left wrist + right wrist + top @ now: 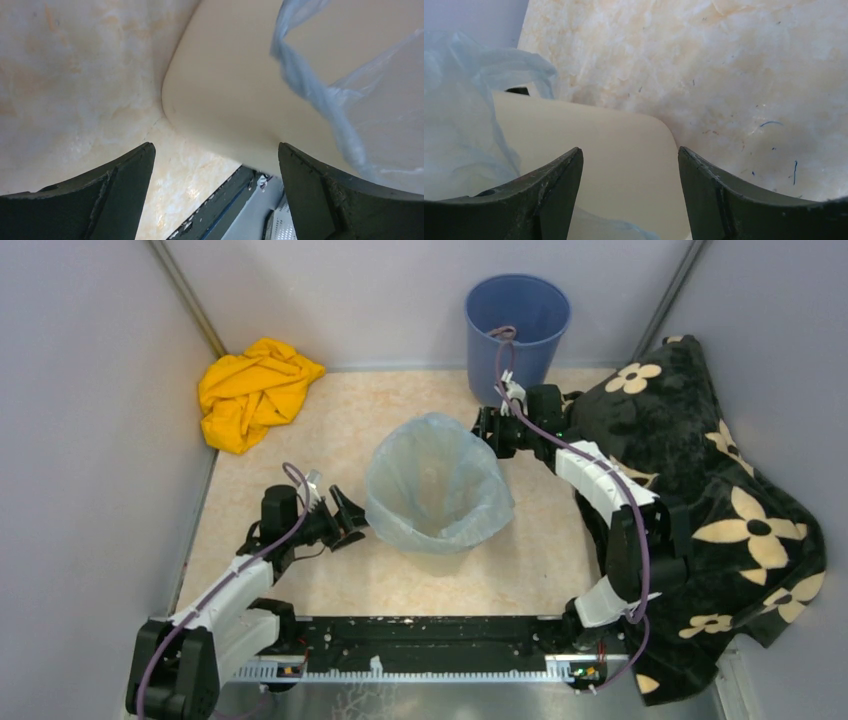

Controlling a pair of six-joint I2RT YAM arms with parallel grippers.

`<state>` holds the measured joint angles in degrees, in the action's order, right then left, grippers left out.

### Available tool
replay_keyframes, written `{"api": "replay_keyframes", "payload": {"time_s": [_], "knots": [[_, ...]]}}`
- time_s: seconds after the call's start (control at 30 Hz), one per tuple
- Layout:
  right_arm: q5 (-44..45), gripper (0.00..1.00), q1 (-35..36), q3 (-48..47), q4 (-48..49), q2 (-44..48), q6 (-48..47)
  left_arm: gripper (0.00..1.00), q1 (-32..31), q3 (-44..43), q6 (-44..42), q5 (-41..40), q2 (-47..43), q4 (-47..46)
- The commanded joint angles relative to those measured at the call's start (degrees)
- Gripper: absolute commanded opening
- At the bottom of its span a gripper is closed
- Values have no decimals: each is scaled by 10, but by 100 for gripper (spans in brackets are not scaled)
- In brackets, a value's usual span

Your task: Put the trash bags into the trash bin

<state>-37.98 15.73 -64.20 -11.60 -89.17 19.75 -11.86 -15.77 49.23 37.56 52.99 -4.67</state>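
A pale-blue translucent trash bag (438,480) lines the cream trash bin (440,562) in the middle of the floor, its mouth open and its edge draped over the rim. My left gripper (352,518) is open and empty just left of the bin. In its wrist view the bin wall (235,95) and the bag's hem (320,95) fill the right side. My right gripper (484,428) is open and empty at the bin's back right rim. Its wrist view shows the bin wall (614,150) and the bag (464,125) at the left.
A round blue bucket (516,328) stands at the back. A yellow cloth (252,390) lies crumpled in the back left corner. A black flowered blanket (720,510) covers the right side. Grey walls enclose the marbled floor (330,420).
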Motion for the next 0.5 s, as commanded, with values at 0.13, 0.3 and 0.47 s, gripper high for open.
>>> {"api": "replay_keyframes", "payload": {"time_s": [0.13,0.3,0.47], "knots": [[11,70,10,54,6,60,6,99,-1,-72,-34,-43,69,-66],[103,70,10,96,-18,72,9,99,-1,-95,-43,-51,101,-72],[229,71,7,115,-37,85,22,99,-1,-112,-63,-75,92,-41]]}}
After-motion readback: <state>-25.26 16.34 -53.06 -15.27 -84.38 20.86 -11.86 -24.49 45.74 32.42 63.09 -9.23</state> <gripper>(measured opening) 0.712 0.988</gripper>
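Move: The trash bin with the bag over its rim stands with its middle about 14 cm to the left hand's right and 2 cm ahead, some 3 cm higher. From the right hand the same bin is about 9 cm left, 13 cm back and 5 cm lower. The blue bin stands roughly 14 cm ahead of the right hand and 5 cm to its right, its middle some 3 cm lower. Right hand draws back, then sinks about 7 cm rightward beside the trash bin; left advances about 5 cm alongside. ##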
